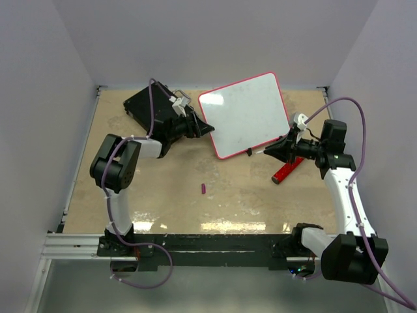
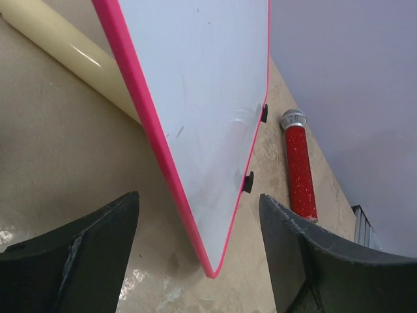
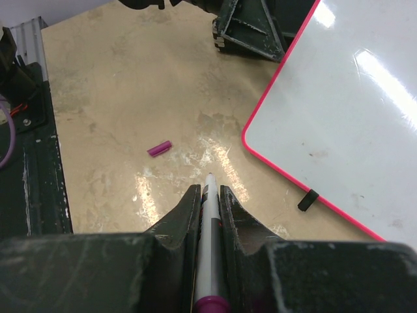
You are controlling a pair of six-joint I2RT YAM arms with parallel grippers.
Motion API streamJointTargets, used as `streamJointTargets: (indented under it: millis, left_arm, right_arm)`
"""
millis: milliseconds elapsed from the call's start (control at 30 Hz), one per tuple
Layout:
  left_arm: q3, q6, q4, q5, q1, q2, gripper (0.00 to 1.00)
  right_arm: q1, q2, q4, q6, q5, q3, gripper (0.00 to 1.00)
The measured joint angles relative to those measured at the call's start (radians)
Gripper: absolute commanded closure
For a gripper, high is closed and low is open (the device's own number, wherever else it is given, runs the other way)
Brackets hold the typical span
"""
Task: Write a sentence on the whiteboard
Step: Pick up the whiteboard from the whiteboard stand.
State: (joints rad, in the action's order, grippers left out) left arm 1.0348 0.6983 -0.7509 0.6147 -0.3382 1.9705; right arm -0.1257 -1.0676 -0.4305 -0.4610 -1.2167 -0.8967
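The whiteboard (image 1: 244,114) lies tilted at the back middle of the table, glossy white with a pink rim. Its face is blank and no sentence shows on it. My left gripper (image 1: 206,128) is at the board's left side. In the left wrist view its jaws (image 2: 199,197) are open, with the board's (image 2: 202,98) near corner between them, touching neither finger. My right gripper (image 1: 272,149) is off the board's near edge, shut on a white marker (image 3: 210,195) with a purple end. The marker's tip points over bare table, short of the board (image 3: 345,111).
The purple marker cap (image 1: 203,188) lies loose on the table in front of the board. A red glitter stick with a silver end (image 1: 287,171) lies under my right gripper. The black hard case (image 1: 144,105) sits at the back left. Grey walls close in three sides.
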Motion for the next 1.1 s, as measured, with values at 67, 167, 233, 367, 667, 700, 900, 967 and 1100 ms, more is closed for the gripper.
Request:
streamJointTargets:
  millis: [67,167,233,367,667,700,900,967,1100]
  left_arm:
    - [0.023,0.013,-0.012,0.008,0.006,0.030,0.24]
    - [0.056,0.029,-0.031,0.016,0.011,0.070,0.28]
    - [0.076,0.048,-0.057,0.025,0.011,0.095,0.31]
    - [0.100,0.095,-0.126,0.043,0.011,0.139,0.35]
    - [0.127,0.194,-0.268,0.062,0.011,0.239,0.49]
    - [0.133,0.202,-0.277,0.063,0.011,0.249,0.50]
    - [0.176,0.229,-0.299,0.071,0.011,0.280,0.58]
    - [0.192,0.235,-0.303,0.075,0.011,0.286,0.64]
    - [0.218,0.254,-0.308,0.090,0.010,0.299,1.00]
  right_arm:
    - [0.000,-0.006,-0.001,-0.001,-0.001,0.000,1.00]
    - [0.000,-0.011,-0.002,-0.003,-0.001,0.000,1.00]
    - [0.000,-0.014,-0.003,-0.005,-0.002,0.000,1.00]
    - [0.000,-0.020,-0.003,-0.005,-0.002,0.000,1.00]
    - [0.000,-0.024,-0.004,-0.011,-0.002,0.000,1.00]
    - [0.000,-0.024,-0.004,-0.012,-0.002,0.000,1.00]
    - [0.000,-0.025,-0.006,-0.015,-0.002,0.000,1.00]
    - [0.000,-0.025,-0.009,-0.015,-0.002,0.000,1.00]
    - [0.000,-0.025,-0.011,-0.019,-0.002,0.000,1.00]
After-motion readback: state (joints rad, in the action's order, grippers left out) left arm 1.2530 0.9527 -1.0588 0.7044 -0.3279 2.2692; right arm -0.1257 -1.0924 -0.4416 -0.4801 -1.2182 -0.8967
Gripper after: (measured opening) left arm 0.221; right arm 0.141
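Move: From the left gripper, the whiteboard's left edge is only about 4 cm ahead and 3 cm to the right, near the gripper's own height; the board's middle lies some 7 cm ahead and 13 cm right. The black case is about 12 cm ahead, 16 cm left and 9 cm lower, and the marker cap is roughly 17 cm back on the table. For the right hand, the board's middle is some 24 cm ahead, 8 cm left and 14 cm below. Bring the left gripper about 4 cm forward and 2–3 cm to the right, so that the whiteboard's left edge comes between the fingers, dipping slightly on the way and coming back up. Tilt the fingertips up some 10 degrees to about level, narrowing the opening as you go, then close quickly at the end and pinch the edge. ##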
